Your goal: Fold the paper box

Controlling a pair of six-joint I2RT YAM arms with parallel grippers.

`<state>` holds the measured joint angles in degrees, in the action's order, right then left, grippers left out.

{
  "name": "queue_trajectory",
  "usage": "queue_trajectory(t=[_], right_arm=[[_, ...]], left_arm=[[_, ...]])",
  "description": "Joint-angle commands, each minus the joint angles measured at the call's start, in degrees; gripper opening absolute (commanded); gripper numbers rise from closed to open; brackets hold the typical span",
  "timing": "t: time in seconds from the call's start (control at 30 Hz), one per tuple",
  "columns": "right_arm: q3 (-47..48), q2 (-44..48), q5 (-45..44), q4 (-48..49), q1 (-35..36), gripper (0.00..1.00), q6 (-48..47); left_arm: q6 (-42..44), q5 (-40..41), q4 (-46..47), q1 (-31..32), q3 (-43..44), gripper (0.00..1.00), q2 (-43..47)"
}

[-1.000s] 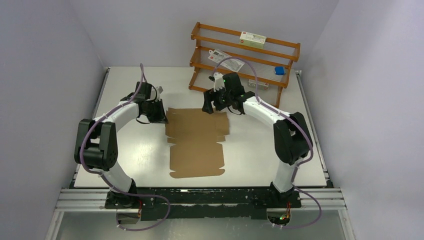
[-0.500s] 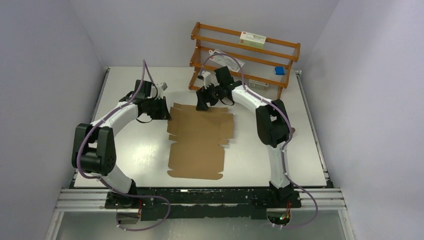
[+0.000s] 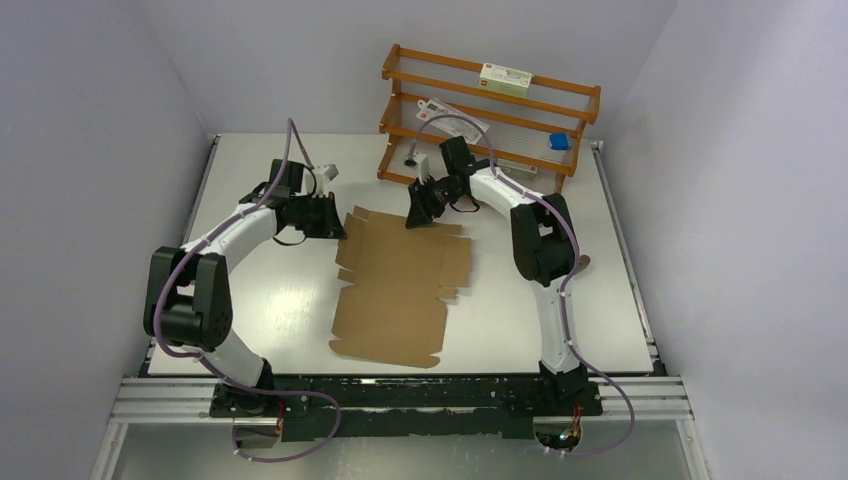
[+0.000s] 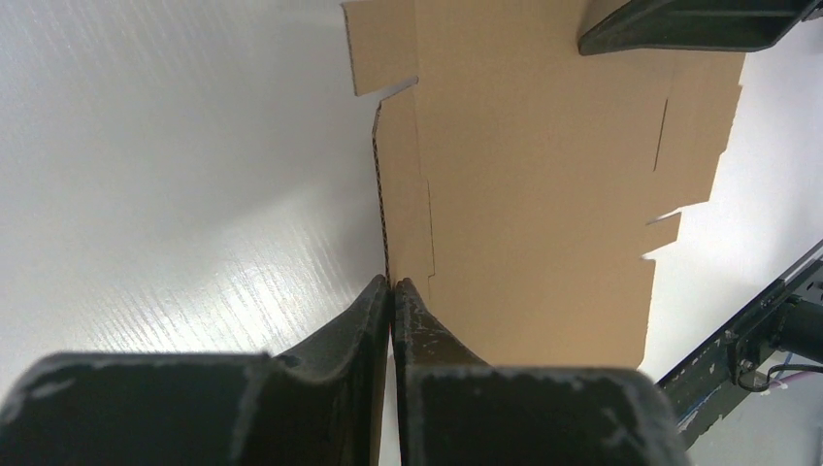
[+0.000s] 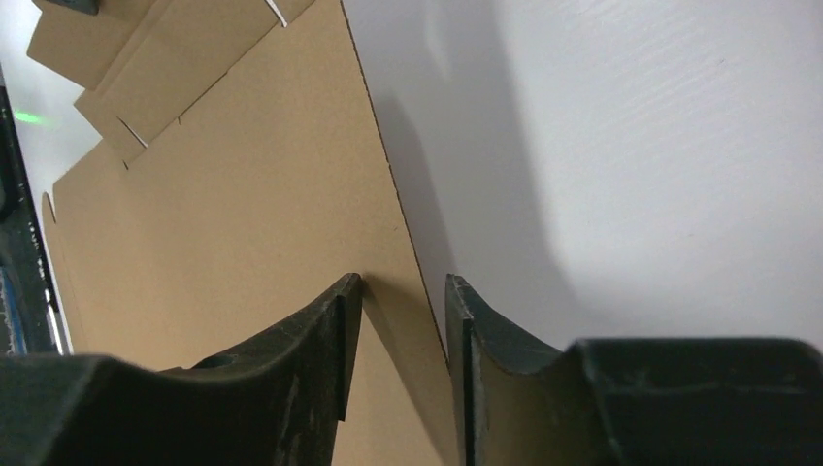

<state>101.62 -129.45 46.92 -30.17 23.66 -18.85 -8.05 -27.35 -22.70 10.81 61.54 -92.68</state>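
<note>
The paper box (image 3: 400, 285) is a flat brown cardboard sheet with flaps and notches, lying on the white table (image 3: 560, 300) between the arms. My left gripper (image 3: 335, 222) is shut on the sheet's far left edge. In the left wrist view the fingertips of that gripper (image 4: 390, 283) pinch the thin cardboard edge of the sheet (image 4: 543, 175). My right gripper (image 3: 415, 215) sits at the sheet's far edge. In the right wrist view its jaws (image 5: 403, 282) stand apart, with the edge of the sheet (image 5: 213, 214) running into the gap between them, one finger over the cardboard and one over the table.
An orange wooden rack (image 3: 490, 110) stands at the back right, just behind my right gripper. It holds a white and green carton (image 3: 505, 77), a flat packet (image 3: 450, 120) and a small blue item (image 3: 560, 141). Walls close in the table on the left, back and right.
My right arm came down at the sheet's far edge and its jaws narrowed. The sheet turned slightly, its near end shifting left. The left gripper kept its hold.
</note>
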Motion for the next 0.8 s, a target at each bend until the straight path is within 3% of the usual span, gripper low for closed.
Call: queue_trajectory(t=[0.0,0.13,0.5,0.6,0.77], right_arm=[[0.62,-0.62,3.69,-2.50,-0.71,0.37,-1.82],[-1.20,0.29,4.64,-1.56,-1.08,0.26,-1.79],[-10.90,6.34,2.72,5.99,-0.81,0.11,-2.38],[-12.63,7.11,2.52,8.00,-0.81,0.09,-1.15],[-15.30,8.26,1.38,11.29,-0.68,0.04,1.21]], left_arm=[[1.38,-1.09,1.56,0.53,0.22,0.11,-0.09],[0.98,-0.24,1.51,0.53,0.08,0.12,-0.62],[-3.32,3.40,-1.44,-0.17,1.02,0.16,-6.09],[-5.55,7.29,-3.15,-0.78,1.55,0.24,-6.93],[-10.37,13.98,-3.34,-0.03,0.34,0.46,-1.12]])
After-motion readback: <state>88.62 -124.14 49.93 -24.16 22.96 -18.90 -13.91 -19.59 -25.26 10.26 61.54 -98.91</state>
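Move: The right hand's half-open fingers already straddle the raised far edge of the paper box, right at the hand point. From this hand the right flap lies about 9 cm right and 8 cm back, the box's near end some 27 cm back and 5 cm left, and the rack's near-left corner 10 cm ahead and 6 cm left, all several centimetres lower. The left hand already pinches the left flap; the far edge's grip spot is about 14 cm to its right and 2 cm ahead. The right hand shuts its fingers on the far edge of the box and draws the pinched cardboard back towards the bases by about 4 cm, sinking slightly and easing a little to its right. The left hand first stays put with its pinch on the left flap, then goes down about 5 cm towards the table, its fingers tipping some 10 degrees further down, and near the end opens to let go of the flap while shifting about 2 cm left. ##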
